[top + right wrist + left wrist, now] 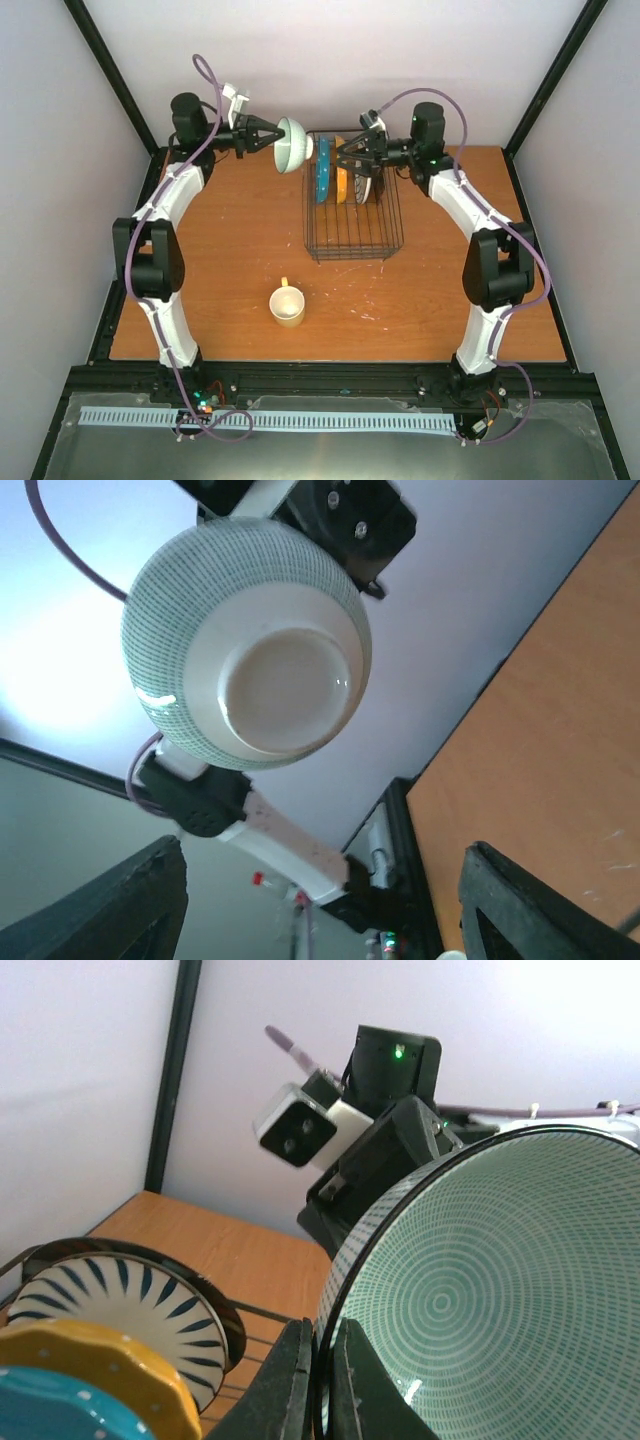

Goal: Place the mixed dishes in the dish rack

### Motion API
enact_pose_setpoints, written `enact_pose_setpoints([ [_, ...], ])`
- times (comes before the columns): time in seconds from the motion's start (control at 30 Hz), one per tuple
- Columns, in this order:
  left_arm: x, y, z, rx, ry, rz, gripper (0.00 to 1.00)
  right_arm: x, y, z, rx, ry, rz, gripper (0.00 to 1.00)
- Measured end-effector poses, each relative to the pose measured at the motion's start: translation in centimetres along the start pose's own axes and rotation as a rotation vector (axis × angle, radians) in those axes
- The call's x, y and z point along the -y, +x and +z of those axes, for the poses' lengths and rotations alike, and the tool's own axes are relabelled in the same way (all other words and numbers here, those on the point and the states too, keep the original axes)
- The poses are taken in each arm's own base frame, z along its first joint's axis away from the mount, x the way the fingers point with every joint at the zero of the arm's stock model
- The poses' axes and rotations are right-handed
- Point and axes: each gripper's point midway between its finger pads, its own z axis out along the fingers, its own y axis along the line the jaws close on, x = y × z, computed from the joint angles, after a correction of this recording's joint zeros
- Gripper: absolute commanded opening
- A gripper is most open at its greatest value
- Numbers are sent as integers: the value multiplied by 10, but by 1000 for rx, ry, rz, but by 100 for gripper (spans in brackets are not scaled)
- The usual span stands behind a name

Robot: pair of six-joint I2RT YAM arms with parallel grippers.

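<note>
My left gripper (278,136) is shut on the rim of the mint-green bowl (296,146) and holds it on edge in the air, just left of the dish rack (353,238). In the left wrist view the fingers (290,1380) pinch the bowl's rim (500,1300). A teal plate (322,170), a yellow plate (341,185) and a striped plate (362,188) stand upright in the rack's back half. My right gripper (341,158) is open and empty above those plates, facing the bowl's underside (250,645). The cream mug (287,305) sits on the table in front. No cream plate shows.
The rack's front half (355,232) holds nothing. The table (200,260) is orange-brown wood with a black frame around it. White walls stand close behind both grippers.
</note>
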Motion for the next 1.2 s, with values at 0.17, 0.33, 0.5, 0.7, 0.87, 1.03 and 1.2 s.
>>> enact_pose_setpoints([
  [0.17, 1, -12, 6, 31, 50, 22, 1, -4, 7, 19, -38, -65, 43, 75],
  [0.33, 2, -15, 8, 62, 79, 37, 1, 9, -10, 22, 21, -137, 78, 75],
  [0.5, 9, -14, 20, 66, 120, 37, 1, 26, -15, 22, 59, -197, 101, 75],
  [0.7, 36, -18, 48, 54, 198, 72, 1, -1, -17, 25, 62, -248, 38, 75],
  [0.87, 43, -18, 58, 37, 227, 89, 1, -5, -19, 27, 71, -261, 44, 75],
  [1.03, 37, -21, 58, 24, 228, 106, 1, -1, -16, 26, 76, -258, 68, 75],
  [1.2, 31, -20, 57, 2, 228, 112, 1, 1, -14, 25, 78, -255, 79, 75],
])
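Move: My left hand holds the bowl by its rim, its middle about 5 cm back and 3 cm to the right, at grip height. From my right hand the bowl is some 10 cm to the left, 1 cm farther back and 3 cm higher. Below this open hand the orange plate stands racked, 2 cm ahead and 22 cm down; the blue plate is 3 cm to the left of the orange one, the striped plate 5 cm to its right, both level with it. I carry the bowl across to my right hand with my left, raising it a little and then going some 6 cm right with a slight pull back, turning about 10 degrees clockwise and keeping the rim pinched. My right hand, fingers staying wide open, edges 2 to 3 cm left, bobs forward and down briefly, tips its fingers up about 15 degrees, then waits around the bowl's foot. ##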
